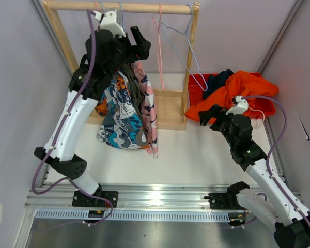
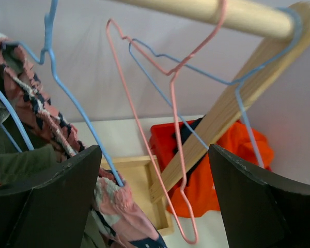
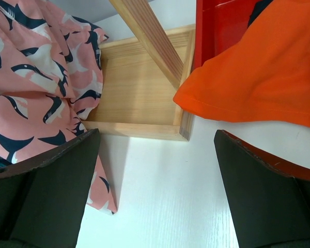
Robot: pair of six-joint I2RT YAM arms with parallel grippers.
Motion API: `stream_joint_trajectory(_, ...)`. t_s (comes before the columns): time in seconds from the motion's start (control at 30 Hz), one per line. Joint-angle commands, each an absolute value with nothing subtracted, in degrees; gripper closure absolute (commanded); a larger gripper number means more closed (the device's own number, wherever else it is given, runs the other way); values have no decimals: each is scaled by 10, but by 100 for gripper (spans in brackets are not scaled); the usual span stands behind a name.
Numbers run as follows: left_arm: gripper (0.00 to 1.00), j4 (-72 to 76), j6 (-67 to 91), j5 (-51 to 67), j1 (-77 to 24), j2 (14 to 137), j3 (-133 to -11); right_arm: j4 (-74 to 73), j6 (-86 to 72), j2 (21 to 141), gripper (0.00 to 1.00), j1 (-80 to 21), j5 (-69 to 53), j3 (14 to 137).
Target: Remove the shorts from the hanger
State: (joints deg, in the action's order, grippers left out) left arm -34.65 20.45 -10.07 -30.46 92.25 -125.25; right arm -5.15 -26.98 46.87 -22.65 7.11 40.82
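Three shorts hang bunched on hangers at the left of the wooden rod (image 1: pixel 119 7): cartoon-print shorts (image 1: pixel 121 116), olive shorts (image 1: pixel 135 90) and pink shorts (image 1: pixel 149 113) with a dark pattern. My left gripper (image 1: pixel 136 49) is raised beside their tops, open. In the left wrist view the left gripper (image 2: pixel 155 196) holds nothing; a blue hanger (image 2: pixel 72 103) carrying the pink shorts (image 2: pixel 121 206) runs close to its left finger. Orange shorts (image 1: pixel 237 90) and navy shorts (image 1: pixel 223 77) lie over the red bin (image 1: pixel 195 93). My right gripper (image 1: pixel 211 120) hovers open over the table, empty (image 3: pixel 155 191).
An empty pink hanger (image 1: pixel 158 46) and an empty blue hanger (image 1: pixel 183 51) hang at the rod's right end. The rack's wooden base tray (image 1: pixel 168 108) sits under the shorts, with a slanted wooden brace (image 3: pixel 150 36) above it. Walls close in both sides.
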Motion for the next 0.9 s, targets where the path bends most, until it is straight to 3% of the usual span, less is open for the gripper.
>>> stream_joint_trajectory(0.0,10,-355,193,-152,-303,932,-1258,-61,-264,448,1,-229,86,403)
stream_joint_trajectory(0.6,11,-349,196,-185,-294,1008,-1285,-69,-252,442,1,-229,93,396)
stream_joint_trajectory(0.7,21,-346,199,-188,-291,1026,-1302,-69,-250,441,1,-229,95,395)
stream_joint_trajectory(0.87,49,-345,198,-202,-287,1042,-1328,-71,-248,440,1,-229,96,388)
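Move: The right arm of the blue hanger that carries the top of the pink shark-print shorts lies about 9 cm ahead of the left hand, nearly in line sideways and some 9 cm lower. The empty pink hanger dangles roughly 12 cm ahead and 8 cm to the right, 5 cm lower; the olive shorts hang about 9 cm ahead, 6 cm left and 9 cm below. From the right hand, that blue hanger arm is some 17 cm ahead, 27 cm left and 17 cm up. The left fingers come in around the blue hanger's right arm at the top of the pink shorts and start shutting on either side of it, to roughly half open; a firm pinch isn't yet seen. The hand gets there by going forward and down, about 7 cm each, nearly pausing partway, while the wrist turns roughly 10 degrees counter-clockwise and tips slightly down. ##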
